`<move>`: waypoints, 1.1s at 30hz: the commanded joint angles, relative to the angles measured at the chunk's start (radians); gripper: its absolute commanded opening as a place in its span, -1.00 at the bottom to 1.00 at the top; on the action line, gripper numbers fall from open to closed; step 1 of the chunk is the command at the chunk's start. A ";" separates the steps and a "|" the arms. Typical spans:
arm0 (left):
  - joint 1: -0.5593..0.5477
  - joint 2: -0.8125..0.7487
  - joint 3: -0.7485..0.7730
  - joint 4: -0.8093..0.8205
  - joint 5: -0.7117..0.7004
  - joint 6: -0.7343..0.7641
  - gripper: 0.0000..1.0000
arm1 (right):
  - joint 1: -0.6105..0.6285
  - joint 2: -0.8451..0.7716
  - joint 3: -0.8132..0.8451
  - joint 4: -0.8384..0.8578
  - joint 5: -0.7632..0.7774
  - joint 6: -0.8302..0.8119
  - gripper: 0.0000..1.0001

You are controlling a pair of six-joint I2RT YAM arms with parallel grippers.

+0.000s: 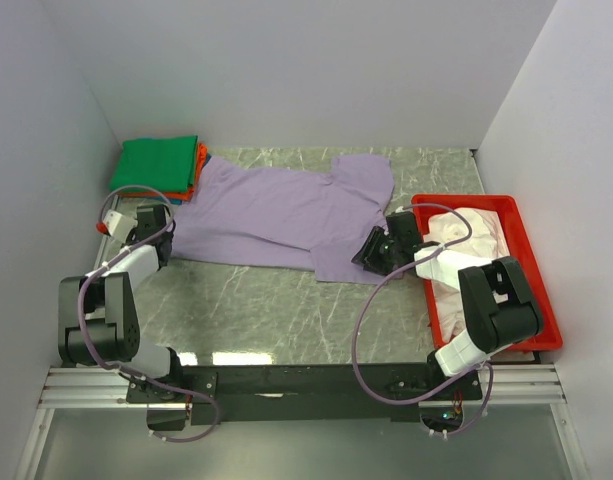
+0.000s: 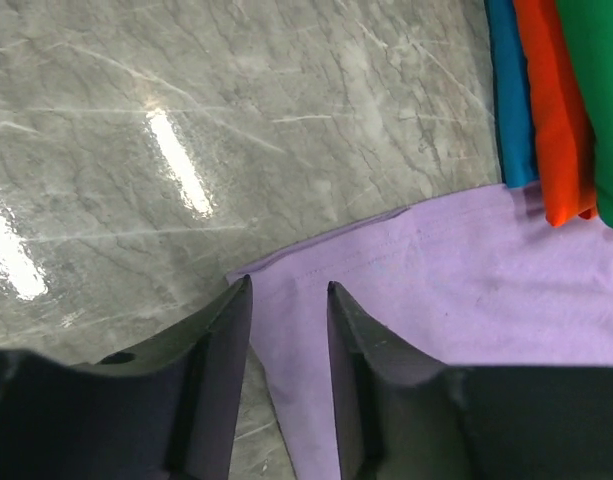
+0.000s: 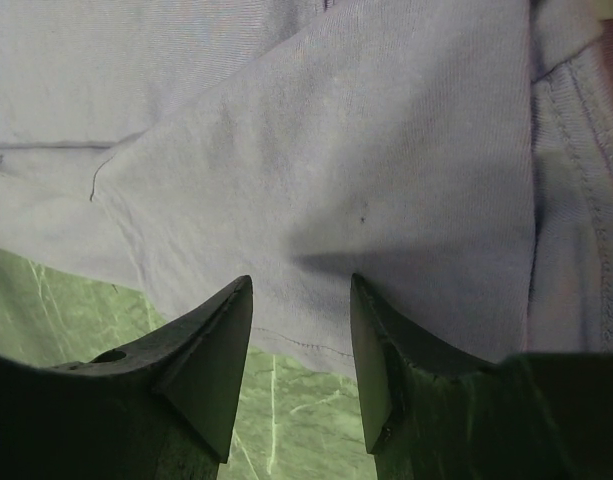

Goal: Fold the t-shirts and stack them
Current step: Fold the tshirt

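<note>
A lavender t-shirt (image 1: 286, 215) lies spread flat across the middle of the table. My left gripper (image 1: 169, 228) is open at its left hem corner; in the left wrist view (image 2: 288, 288) the lavender cloth (image 2: 466, 290) lies between and under the fingers. My right gripper (image 1: 369, 252) is open at the shirt's right sleeve; in the right wrist view (image 3: 301, 282) the sleeve hem (image 3: 386, 180) lies between the fingers. A folded stack with a green shirt (image 1: 158, 162) on top, orange-red (image 1: 200, 160) and blue beneath, sits at the back left. A pale pinkish-white shirt (image 1: 471, 240) lies crumpled in the tray.
A red plastic tray (image 1: 531, 270) stands at the right, under my right arm. White walls close in the left, back and right sides. The folded stack shows in the left wrist view as blue (image 2: 510, 90), orange-red (image 2: 551, 100) and green (image 2: 601, 90) edges.
</note>
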 commanded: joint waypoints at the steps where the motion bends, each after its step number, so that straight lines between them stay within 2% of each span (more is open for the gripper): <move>1: 0.003 -0.036 -0.009 -0.001 -0.038 -0.007 -0.16 | -0.006 -0.027 -0.003 -0.025 0.045 -0.010 0.02; 7: 0.005 -0.063 -0.037 -0.001 0.028 -0.044 0.16 | -0.008 -0.092 -0.019 -0.053 0.067 -0.008 0.05; 14: 0.005 -0.140 -0.084 0.045 0.146 -0.047 0.18 | -0.065 -0.202 -0.060 -0.091 0.089 -0.007 0.09; 26: -0.053 -0.237 -0.121 0.088 0.278 -0.027 0.21 | -0.066 -0.457 -0.215 -0.208 0.200 0.035 0.09; 33: -0.130 -0.270 -0.146 0.118 0.318 -0.056 0.22 | -0.066 -0.411 -0.252 -0.157 0.193 0.052 0.03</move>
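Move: The left hand hovers some 3 cm over the purple t-shirt's near-left corner, which lies about 2 cm back and 1 cm to its left. The shirt's near edge runs off from there, its left stretch centred about 12 cm to the right and 3 cm back; the folded stack is some 20 cm ahead and 5 cm left. From the right hand, down at cloth level, the shirt's near-right corner is about 5 cm back and 7 cm right, and the red bin's middle about 31 cm right, 3 cm back. The right hand lifts off the folded-over panel by about 3 cm, swings right and then back towards the shirt's near-right corner, and sinks again just short of that corner with the fingers still open, having gone some 6 cm each way. The left fingers open wider, the hand eases back slightly from the corner, then rises 3 cm and sweeps about 9 cm right over the shirt's near-left part, turning some 15 degrees clockwise. ##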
